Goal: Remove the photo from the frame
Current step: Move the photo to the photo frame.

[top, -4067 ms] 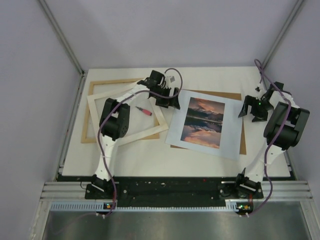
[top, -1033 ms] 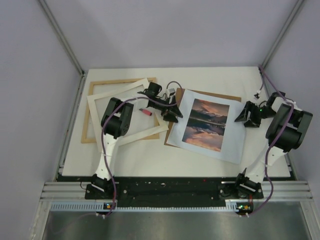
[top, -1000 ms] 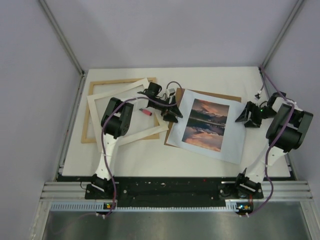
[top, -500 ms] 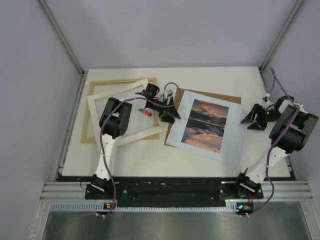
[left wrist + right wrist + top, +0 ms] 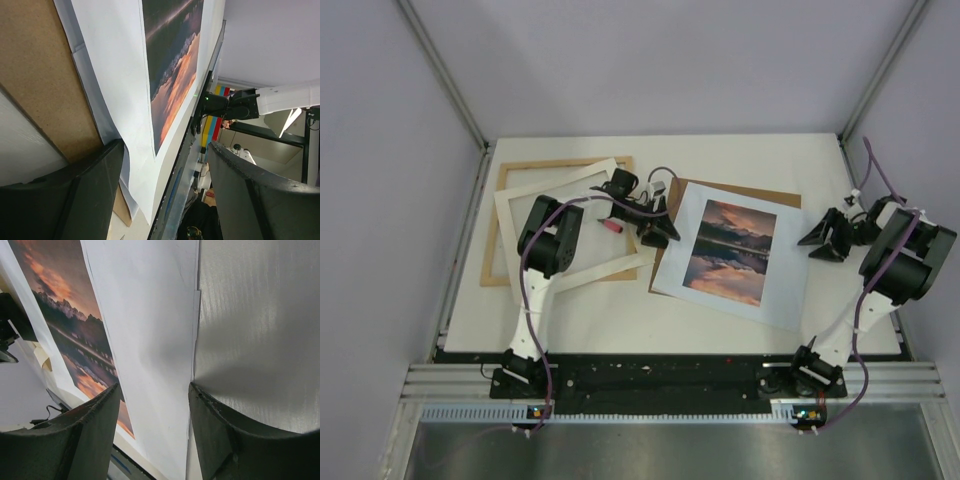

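The photo (image 5: 730, 250), a white sheet with an orange-and-blue mountain print, lies flat on a brown backing board (image 5: 765, 190) right of centre. The light-wood frame (image 5: 490, 240) lies at the left with a white mat (image 5: 590, 272) askew on it. My left gripper (image 5: 655, 232) stands open at the photo's left edge; in the left wrist view the photo (image 5: 170, 65) and the board (image 5: 45, 85) show past its gripper (image 5: 165, 190). My right gripper (image 5: 823, 238) is open just right of the photo, whose white border (image 5: 150, 340) shows between that gripper's (image 5: 155, 425) fingers.
A small red tool (image 5: 612, 226) lies inside the mat's opening, near the left wrist. White table (image 5: 260, 315) runs under everything. A metal rail (image 5: 470, 250) borders the left side, and purple walls close in at the back and sides.
The right gripper has shifted slightly at the photo's right edge. The left gripper shifted slightly at the photo's left edge, and the photo has slid a little.
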Available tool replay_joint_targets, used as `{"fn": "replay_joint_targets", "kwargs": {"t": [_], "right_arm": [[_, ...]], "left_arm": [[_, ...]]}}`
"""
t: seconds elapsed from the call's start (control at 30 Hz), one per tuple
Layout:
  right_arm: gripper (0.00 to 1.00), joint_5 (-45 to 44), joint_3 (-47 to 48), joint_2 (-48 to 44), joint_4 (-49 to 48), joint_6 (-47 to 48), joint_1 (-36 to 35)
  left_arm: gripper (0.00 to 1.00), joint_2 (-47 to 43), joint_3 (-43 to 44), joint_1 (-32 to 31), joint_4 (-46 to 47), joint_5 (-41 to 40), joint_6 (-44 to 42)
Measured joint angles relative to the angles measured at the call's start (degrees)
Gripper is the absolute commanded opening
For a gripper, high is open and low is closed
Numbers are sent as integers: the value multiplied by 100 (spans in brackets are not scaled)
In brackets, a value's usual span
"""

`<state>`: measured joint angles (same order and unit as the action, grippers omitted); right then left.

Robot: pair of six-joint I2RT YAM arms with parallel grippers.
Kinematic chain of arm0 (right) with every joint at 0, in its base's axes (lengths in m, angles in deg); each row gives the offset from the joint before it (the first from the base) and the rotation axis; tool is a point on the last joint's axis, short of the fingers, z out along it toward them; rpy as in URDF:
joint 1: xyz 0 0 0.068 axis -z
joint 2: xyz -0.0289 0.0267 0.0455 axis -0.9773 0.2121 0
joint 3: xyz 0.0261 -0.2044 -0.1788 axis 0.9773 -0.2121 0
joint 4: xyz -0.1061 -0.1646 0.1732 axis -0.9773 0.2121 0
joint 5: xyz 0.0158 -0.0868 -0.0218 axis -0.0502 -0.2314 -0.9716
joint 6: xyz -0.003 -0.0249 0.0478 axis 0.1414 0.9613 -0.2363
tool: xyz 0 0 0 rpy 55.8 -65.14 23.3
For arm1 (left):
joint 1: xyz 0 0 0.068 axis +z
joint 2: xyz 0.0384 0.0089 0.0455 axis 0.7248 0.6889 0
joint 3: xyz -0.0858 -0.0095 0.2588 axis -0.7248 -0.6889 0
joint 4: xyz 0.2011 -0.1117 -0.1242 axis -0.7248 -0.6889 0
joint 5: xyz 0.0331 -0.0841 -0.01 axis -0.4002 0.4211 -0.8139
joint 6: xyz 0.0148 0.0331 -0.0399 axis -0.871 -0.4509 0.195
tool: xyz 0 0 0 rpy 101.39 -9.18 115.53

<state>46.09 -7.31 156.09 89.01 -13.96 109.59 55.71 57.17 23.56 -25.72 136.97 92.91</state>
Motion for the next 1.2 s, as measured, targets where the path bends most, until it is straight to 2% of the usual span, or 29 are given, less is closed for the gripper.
{"fn": "replay_joint_targets", "kwargs": {"t": [0.17, 0.37, 0.53, 0.73, 0.93, 1.2], "right_arm": [[57, 111, -20, 33, -15, -28, 20], [56, 111, -31, 33, -31, -28, 20], [55, 101, -57, 20, -55, -31, 17], [54, -24, -129, -83, -103, -17, 15], [54, -269, -205, -229, -125, 31, 15], [57, -660, -205, -402, -181, 92, 17]], "left_arm": [[54, 0, -28, -7, -9, -81, -26], [43, 0, -57, -7, -133, -310, -151], [27, 13, -35, -7, -330, -503, -260], [0, 28, 107, -7, -632, -817, -415], [0, 35, 332, -22, -774, -1008, -461], [0, 105, 1224, -254, -743, -1027, -109]]}}
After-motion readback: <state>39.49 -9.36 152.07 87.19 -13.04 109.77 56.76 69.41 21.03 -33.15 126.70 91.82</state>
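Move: Level with the left hand and 2–3 cm beneath it, the photo's left edge runs between the spread fingers. The photo's middle lies about 15 cm to the right, 4 cm back and 3 cm below. The backing board under it is centred some 13 cm right and 2 cm back. The screwdriver lies roughly 15 cm left and 3 cm ahead; the wooden frame's middle is 27 cm left, 4 cm ahead. From the right hand, the photo's middle lies some 18 cm left, 2 cm back and 2 cm lower. Sinking about 2.5 cm, the left hand shuts its wide-open fingers and pinches the photo's left edge, then rises some 4 cm while swinging forward and to the right, over the backing board. The right hand first stays at the photo's right edge, fingers half open, then gives back to the right by about 2 cm, rolling slightly, one fingertip still beside that edge. ##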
